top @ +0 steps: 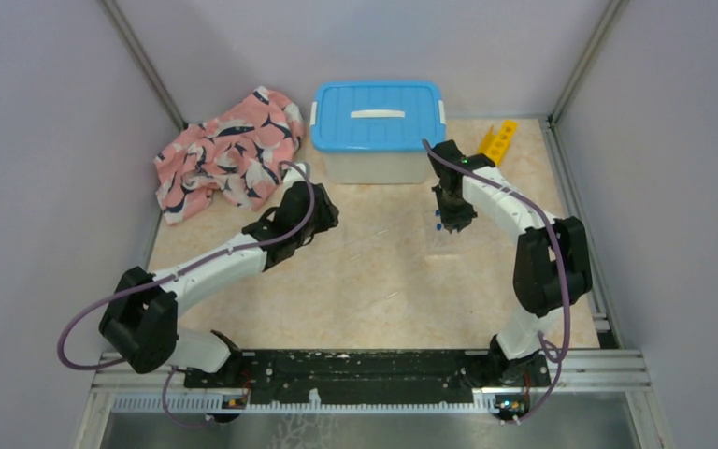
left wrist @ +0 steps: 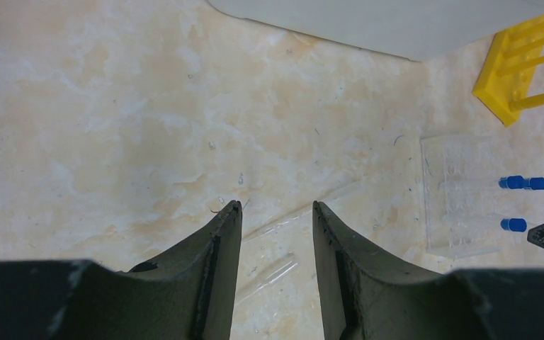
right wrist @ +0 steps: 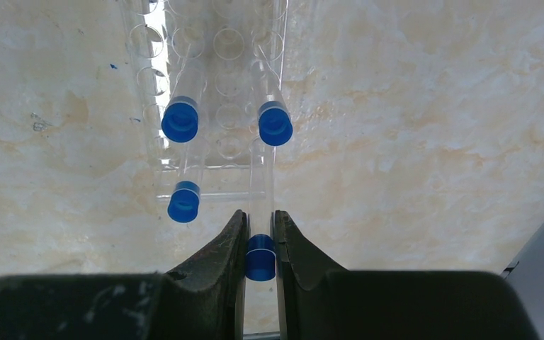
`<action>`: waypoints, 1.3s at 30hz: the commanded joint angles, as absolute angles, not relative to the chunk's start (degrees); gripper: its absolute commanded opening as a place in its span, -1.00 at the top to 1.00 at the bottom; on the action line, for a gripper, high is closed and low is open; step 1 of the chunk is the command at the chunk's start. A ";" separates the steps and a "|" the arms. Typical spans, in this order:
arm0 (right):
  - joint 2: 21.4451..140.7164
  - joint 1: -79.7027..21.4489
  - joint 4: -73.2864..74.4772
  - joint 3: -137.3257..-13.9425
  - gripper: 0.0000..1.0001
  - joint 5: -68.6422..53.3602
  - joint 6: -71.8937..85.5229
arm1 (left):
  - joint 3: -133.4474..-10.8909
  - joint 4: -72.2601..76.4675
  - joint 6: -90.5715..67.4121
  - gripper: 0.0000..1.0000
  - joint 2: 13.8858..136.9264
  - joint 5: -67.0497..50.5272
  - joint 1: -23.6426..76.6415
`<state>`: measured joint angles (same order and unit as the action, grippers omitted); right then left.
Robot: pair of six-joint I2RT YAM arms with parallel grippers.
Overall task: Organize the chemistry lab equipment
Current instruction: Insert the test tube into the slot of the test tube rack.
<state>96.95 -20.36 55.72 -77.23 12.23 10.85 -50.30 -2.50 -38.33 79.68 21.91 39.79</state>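
My right gripper (right wrist: 259,216) is shut on a thin clear tube with a blue cap (right wrist: 261,256), and the tube's far end reaches the near edge of a clear holed rack (right wrist: 212,85). Three more blue-capped tubes (right wrist: 180,122) (right wrist: 275,124) (right wrist: 183,202) stand in that rack. From above, the right gripper (top: 451,223) hangs over the rack in front of the bin. My left gripper (left wrist: 275,209) is open well above the table, with a faint clear tube (left wrist: 276,273) lying below, seen between its fingers. The yellow holed rack (top: 498,142) lies at the back right.
A white bin with a blue lid (top: 379,126) stands at the back middle. A pink whale-patterned cloth (top: 229,154) is bunched at the back left. Walls close in the table on the left, back and right.
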 commanded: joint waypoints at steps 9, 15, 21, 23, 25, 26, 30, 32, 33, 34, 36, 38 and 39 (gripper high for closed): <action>98.52 -19.27 54.24 -76.61 0.89 11.34 10.37 | -50.46 -0.55 -38.67 0.06 81.06 21.08 40.34; 99.44 -18.83 54.17 -76.79 0.82 10.75 10.29 | -50.60 -0.44 -38.83 0.05 81.93 20.44 40.43; 100.58 -18.46 54.10 -77.56 0.48 10.37 10.24 | -51.05 -0.40 -38.68 0.02 83.01 19.85 40.54; 101.01 -18.46 53.90 -77.98 0.35 10.25 10.22 | -51.15 -0.45 -38.69 0.02 83.36 19.71 40.52; 101.13 -18.46 53.75 -78.34 0.27 10.24 10.20 | -51.32 -0.44 -38.63 0.02 83.59 19.71 40.52; 101.31 -18.38 53.69 -78.51 0.24 10.30 10.15 | -51.40 -0.44 -38.59 0.01 83.72 19.76 40.52; 101.41 -18.37 53.48 -79.30 0.21 10.45 10.02 | -51.80 -0.44 -38.50 0.01 83.89 19.70 40.52; 101.12 -18.37 53.40 -79.75 0.20 10.83 10.02 | -51.94 -0.44 -38.50 0.01 83.91 19.70 40.60; 100.85 -18.37 53.40 -79.98 0.21 10.96 10.09 | -51.99 -0.42 -38.50 0.01 83.87 19.79 40.65; 100.47 -18.41 53.43 -80.17 0.20 11.05 10.10 | -52.07 -0.44 -38.49 0.01 83.87 19.82 40.69; 99.85 -18.37 53.72 -80.59 0.20 11.23 10.11 | -52.27 -0.44 -38.46 0.01 83.95 19.79 40.77; 98.95 -18.37 53.79 -80.72 0.20 11.46 10.11 | -52.53 -0.43 -38.45 0.01 83.93 19.92 40.93; 98.37 -18.39 53.79 -80.71 0.20 11.69 10.18 | -52.62 -0.44 -38.46 0.01 83.83 19.98 41.02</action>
<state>100.99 -18.87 54.54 -77.58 10.44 10.48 -50.65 -1.65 -38.76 83.53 20.05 40.42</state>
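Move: My right hand holds the test tube by its blue cap. The rack slot is straight beneath, about 5 cm down. One racked tube stands some 3 cm to the left and 1 cm ahead; two more form a row about 4 cm ahead, one directly in front and one 3 cm to its left. From my idle left hand, the slot lies roughly 22 cm to the right, 3 cm back and 9 cm lower. I lower the tube about 2 cm straight down into its slot with my right hand, fingertips tipping a few degrees back towards my base, and near the bottom I open my fingers to let go of the cap, then stay there almost still, the cap between the spread fingers. My empty left hand sinks some 2 cm, easing right. ##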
